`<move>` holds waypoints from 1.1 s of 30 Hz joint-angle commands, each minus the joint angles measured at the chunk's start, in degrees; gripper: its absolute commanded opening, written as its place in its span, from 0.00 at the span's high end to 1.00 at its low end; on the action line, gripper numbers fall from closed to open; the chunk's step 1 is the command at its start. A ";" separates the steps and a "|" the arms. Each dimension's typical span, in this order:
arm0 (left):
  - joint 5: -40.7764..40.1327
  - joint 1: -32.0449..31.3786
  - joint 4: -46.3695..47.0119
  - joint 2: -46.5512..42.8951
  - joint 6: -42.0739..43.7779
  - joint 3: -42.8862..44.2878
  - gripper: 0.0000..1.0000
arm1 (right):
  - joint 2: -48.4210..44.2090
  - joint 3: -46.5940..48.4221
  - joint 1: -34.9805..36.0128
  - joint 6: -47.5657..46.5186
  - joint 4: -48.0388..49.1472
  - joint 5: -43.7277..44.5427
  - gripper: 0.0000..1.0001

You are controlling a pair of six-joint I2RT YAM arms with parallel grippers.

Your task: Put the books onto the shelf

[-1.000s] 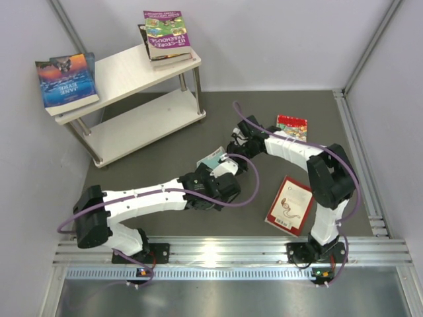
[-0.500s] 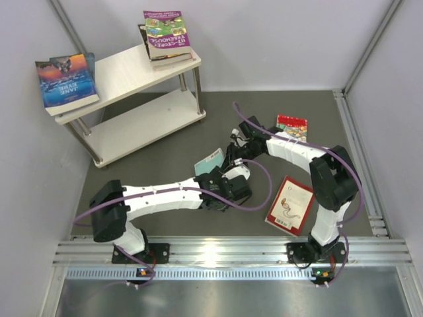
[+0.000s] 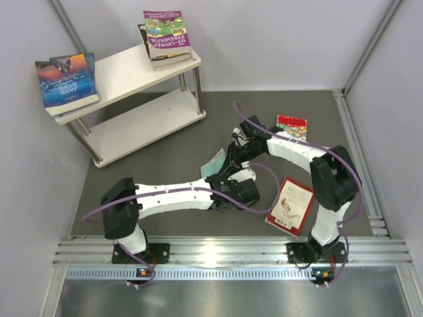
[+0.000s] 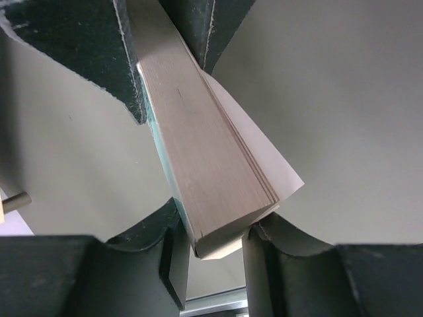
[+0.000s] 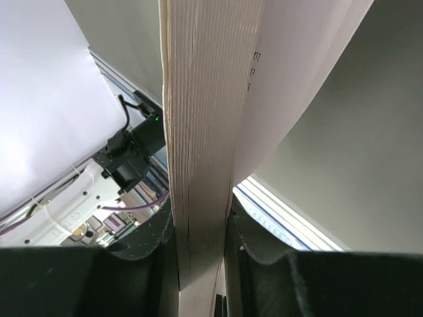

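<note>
A pale teal book (image 3: 213, 163) stands on edge above the table's middle, held from both sides. My right gripper (image 3: 236, 156) is shut on it; its page block (image 5: 201, 132) runs up between the right gripper (image 5: 201, 264) fingers. My left gripper (image 3: 229, 179) is shut on the same book's lower corner (image 4: 211, 158), both jaws of the left gripper (image 4: 215, 254) against it. The right arm's fingers (image 4: 86, 53) show at the book's far end. The white two-tier shelf (image 3: 132, 76) stands at the back left.
A purple-green stack of books (image 3: 165, 34) and blue sunset books (image 3: 66, 79) lie on the shelf's top board. A red book (image 3: 291, 125) and a maroon book with a white panel (image 3: 289, 205) lie flat on the grey table at the right. White walls close in both sides.
My left arm has reached to the right and its jaws have closed from wide open onto the teal book. The right gripper kept its hold and the book turned more upright.
</note>
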 commanded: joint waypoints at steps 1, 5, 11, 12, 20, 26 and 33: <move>-3.82 1.90 0.20 -1.17 -2.08 2.55 1.00 | -3.22 0.75 1.53 -2.96 -4.42 -7.58 0.87; -2.67 2.16 0.02 -3.80 -3.57 2.64 1.00 | -3.92 2.60 1.35 -2.78 -4.59 -7.14 0.16; 0.66 6.46 -0.16 -11.18 -8.05 2.02 1.00 | -7.07 4.62 -1.02 -6.02 -8.19 -0.84 0.00; 2.15 8.90 0.72 -13.46 -8.67 1.59 1.00 | -7.78 4.54 -2.15 -6.73 -10.02 0.49 0.00; 25.70 27.27 18.27 -31.46 -16.40 -11.06 1.00 | -17.80 -4.07 -9.81 -8.31 -9.52 7.28 0.00; 32.66 30.63 33.05 -39.83 -27.91 -16.00 1.00 | -21.40 -8.73 -11.92 -9.02 -8.73 7.71 0.00; 29.59 30.99 38.78 -39.85 -31.35 -6.69 1.00 | -23.17 -12.34 -13.06 -9.19 -7.58 6.66 0.00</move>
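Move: The teal book hangs between both grippers, its middle about 6 cm ahead of the left hand, 2 cm left and 5 below; from the right hand it is level, roughly 4 cm left and 5 below. The clear middle of the top shelf lies some 35 cm ahead of the left hand, 32 left and 15 higher, with the purple book's stack about 42 ahead, 18 left and 20 up. From the right hand, the red-framed book lies around 10 cm back, 22 right and 10 down. The right hand opens wide and lets go of the teal book, eases back a little, then lifts about 7 cm and swings some 10 cm to its right towards the red-framed book, sinking most of the way down again as it goes. The left hand keeps its pinch on the book and carries it up about 15 cm and a little forward towards the shelf, first drifting left and then partly back, while the wrist rolls its left side down by some 70 degrees and turns counter-clockwise. ##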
